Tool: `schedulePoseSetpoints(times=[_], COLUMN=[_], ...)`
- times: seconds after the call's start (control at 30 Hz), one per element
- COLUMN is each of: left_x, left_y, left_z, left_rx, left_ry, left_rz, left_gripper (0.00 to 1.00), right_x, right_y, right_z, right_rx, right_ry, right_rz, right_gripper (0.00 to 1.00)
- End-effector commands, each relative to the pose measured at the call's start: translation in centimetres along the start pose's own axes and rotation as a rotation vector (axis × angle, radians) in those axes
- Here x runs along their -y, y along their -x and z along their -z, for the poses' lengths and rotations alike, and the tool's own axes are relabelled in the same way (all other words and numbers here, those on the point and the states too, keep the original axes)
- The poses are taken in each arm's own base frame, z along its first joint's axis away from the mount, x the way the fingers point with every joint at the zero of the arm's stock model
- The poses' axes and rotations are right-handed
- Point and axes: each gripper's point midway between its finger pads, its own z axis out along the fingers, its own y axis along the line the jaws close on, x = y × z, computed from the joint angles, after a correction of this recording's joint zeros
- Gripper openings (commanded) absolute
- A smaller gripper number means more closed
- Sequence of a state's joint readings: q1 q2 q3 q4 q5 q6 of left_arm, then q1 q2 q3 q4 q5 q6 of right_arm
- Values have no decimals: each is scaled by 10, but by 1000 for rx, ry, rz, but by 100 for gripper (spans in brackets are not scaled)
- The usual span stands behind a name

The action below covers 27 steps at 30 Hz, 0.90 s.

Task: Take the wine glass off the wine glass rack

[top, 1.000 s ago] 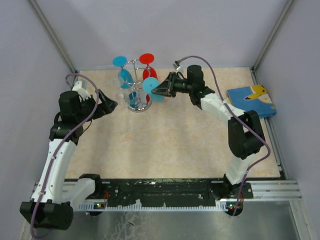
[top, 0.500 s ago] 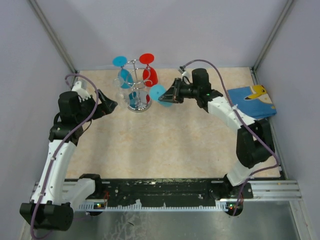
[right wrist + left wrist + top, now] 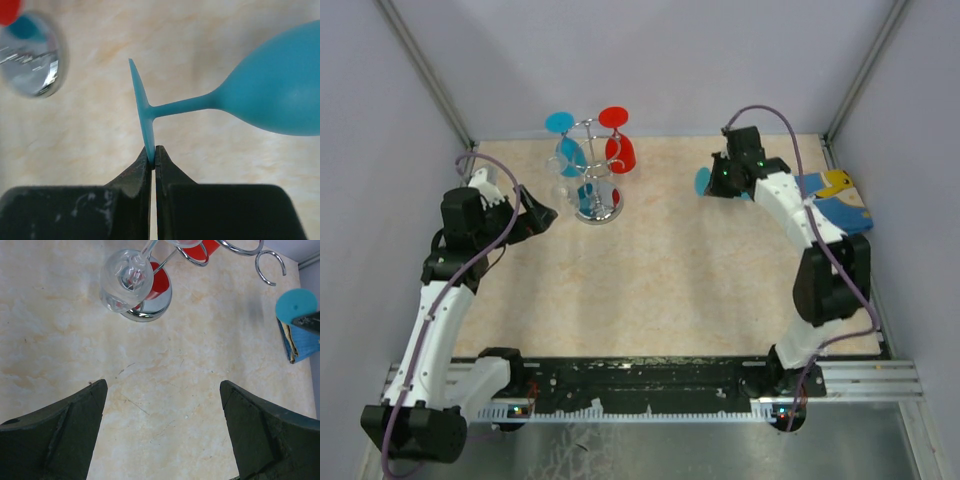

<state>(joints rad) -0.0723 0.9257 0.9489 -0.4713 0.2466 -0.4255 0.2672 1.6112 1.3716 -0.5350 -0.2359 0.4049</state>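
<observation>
The wine glass rack [image 3: 592, 190], a silver wire stand with a chrome base, stands at the back left of the table. A blue, a red [image 3: 619, 152] and a clear glass [image 3: 560, 187] hang on it. My right gripper [image 3: 712, 183] is shut on the foot of a blue wine glass [image 3: 702, 181] and holds it off the rack, well to the rack's right. In the right wrist view the gripper [image 3: 152, 152] pinches the foot's rim and the glass [image 3: 280, 95] lies sideways above the table. My left gripper [image 3: 542, 212] is open and empty, left of the rack; its wrist view [image 3: 162, 385] shows bare table between the fingers.
A folded blue and yellow cloth [image 3: 830, 200] lies at the right edge, close behind the right gripper. Grey walls and metal posts close in the back and sides. The rack's base [image 3: 150, 295] and the clear glass [image 3: 126, 280] show ahead of the left gripper.
My right gripper has drawn the blue wine glass away from the rack and carried it to the right. The left arm has barely moved.
</observation>
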Motion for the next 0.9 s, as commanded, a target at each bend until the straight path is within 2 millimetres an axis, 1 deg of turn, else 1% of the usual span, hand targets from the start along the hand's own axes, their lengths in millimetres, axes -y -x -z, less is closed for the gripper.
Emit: schedulePoseSetpoints(times=[0.0,0.03,0.13,0.2,0.27,0.3,0.37,0.4,0.43,0.47,0.5,0.53,0.6,0.67,0.73,0.8,0.87], left_x=[7,7,6,5,3,3,2,2,2,2,2,1,0,-1,-1,0,-1], left_y=[1,1,1,-1,-3,-4,-6,-7,-8,-8,-9,-10,-10,-10,-11,-11,-11], left_z=[1,2,1,-1,-3,-4,-5,-6,-7,-8,-8,-9,-10,-10,-11,-12,-12], left_rx=[15,16,17,11,3,-2,-7,-9,-12,-14,-17,-19,-19,-21,-24,-28,-33], left_ry=[-39,-40,-39,-39,-37,-36,-37,-37,-39,-40,-42,-42,-39,-36,-36,-40,-35], left_rz=[-16,-18,-24,-25,-27,-27,-26,-23,-23,-21,-20,-18,-19,-20,-19,-19,-26], left_gripper=[100,100,100,100,100,100,100,100,100,100,100,100,100,100,100,100,100], right_x=[92,108,155,172,183,185,191,190,190,190,188,184,179,176,181,188,190], right_y=[47,55,79,86,95,101,115,124,129,134,139,151,160,165,169,167,168], right_z=[-9,-10,-5,-12,-21,-26,-30,-31,-32,-35,-37,-39,-36,-34,-37,-53,-64], right_rx=[47,47,47,5,-14,-7,18,43,42,74,66,137,209,256,246,221,217], right_ry=[-554,-656,-997,-1139,-1233,-1271,-1364,-1401,-1447,-1485,-1531,-1571,-1652,-1710,-1754,-1738,-1727], right_rz=[176,200,296,354,401,428,477,494,540,547,603,601,629,667,648,662,681], right_gripper=[0,0,0,0,0,0,0,0,0,0,0,0,0,0,0,0,0])
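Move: The right hand already holds the turquoise wine glass by its foot, well clear of the rack, with the bowl lying out to the right. Its goal seems to be the open tabletop about 22 cm ahead, 19 cm to the right and 17 cm below. The folded cloth lies some 10 cm ahead and 33 cm right, the glass rack about 8 cm ahead and 30 cm left. From the left hand that open tabletop is roughly 31 cm ahead and 55 cm right. The right hand swings the held glass quickly forward and right, about 20 cm and 17 cm, away from the rack towards the open tabletop left of the folded cloth, sinking some 9 cm before coming back up about 3 cm. On the way the wrist rolls about 100 degrees, its right side rising, and turns somewhat clockwise, until the fingers point level to the right and forward, still pinching the foot's rim. ##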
